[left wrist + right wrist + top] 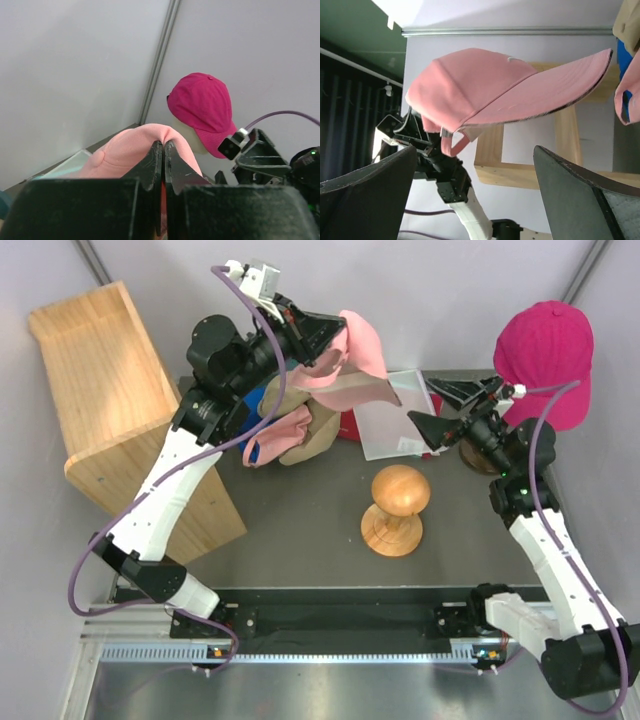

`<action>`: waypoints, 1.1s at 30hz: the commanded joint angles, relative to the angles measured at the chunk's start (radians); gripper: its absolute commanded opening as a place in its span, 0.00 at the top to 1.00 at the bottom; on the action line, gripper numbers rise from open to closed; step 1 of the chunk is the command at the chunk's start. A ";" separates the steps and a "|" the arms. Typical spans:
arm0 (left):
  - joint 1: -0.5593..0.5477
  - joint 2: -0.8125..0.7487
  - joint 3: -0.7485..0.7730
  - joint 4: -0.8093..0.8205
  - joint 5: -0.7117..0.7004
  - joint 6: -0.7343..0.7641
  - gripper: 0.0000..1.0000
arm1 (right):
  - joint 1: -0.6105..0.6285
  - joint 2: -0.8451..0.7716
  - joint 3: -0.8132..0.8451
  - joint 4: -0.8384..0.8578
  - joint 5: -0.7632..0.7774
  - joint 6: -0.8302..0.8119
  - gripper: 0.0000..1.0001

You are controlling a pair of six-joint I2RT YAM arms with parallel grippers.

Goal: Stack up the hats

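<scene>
A light pink hat (360, 345) hangs in the air over the back of the table, brim pointing right. My left gripper (335, 345) is shut on its crown; in the left wrist view the fingertips (159, 147) pinch a fold of pink fabric (125, 152). The right wrist view shows the same hat (495, 90) from the side, above and beyond my right gripper (474, 150), which is open and holds nothing. That right gripper (437, 408) sits just right of the brim. A magenta hat (545, 345) rests on the mannequin head (187, 135). More hats lie in a pile (290, 435), with tan, pink and blue fabric showing.
A round wooden knob stand (398, 508) is at the table's middle. A tall wooden box (110, 405) stands along the left side. A pale flat sheet (390, 425) lies under the raised hat, with something red (350, 425) beside it. Grey walls close the back.
</scene>
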 commanded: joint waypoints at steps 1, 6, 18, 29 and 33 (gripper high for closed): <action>-0.038 -0.008 0.011 0.142 0.023 -0.026 1.00 | 0.016 -0.034 -0.060 0.082 -0.002 0.137 0.02; -0.080 0.017 0.023 0.171 0.044 -0.041 1.00 | 0.025 -0.022 -0.139 0.201 0.004 0.214 0.02; -0.097 -0.021 0.026 0.148 0.265 -0.194 1.00 | 0.023 0.032 -0.193 0.367 0.024 0.257 0.06; -0.095 -0.044 0.021 0.053 0.362 -0.191 1.00 | 0.023 0.010 -0.236 0.424 0.026 0.236 0.65; -0.094 -0.030 0.058 -0.058 0.397 -0.141 1.00 | 0.023 -0.054 -0.277 0.377 0.047 0.202 0.92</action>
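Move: Ahead of the open right gripper hangs the pink hat, its middle about 6 cm farther out, 9 cm to the left and 5 cm higher. The magenta hat is roughly 18 cm right of that gripper and 8 cm ahead, slightly above; the wooden stand is 9 cm back, 3 cm left and some 35 cm below. From the left hand, the right gripper lies about 13 cm right, 5 cm back and 13 cm down. Carrying the pink hat back about 10 cm and right 5 cm, the left hand keeps its pinch and swings clockwise some 25 degrees, bringing the brim towards the right gripper. The right hand sinks about 4 cm with a slight roll, then stays nearly in place while its wide-open fingers close on the brim. ##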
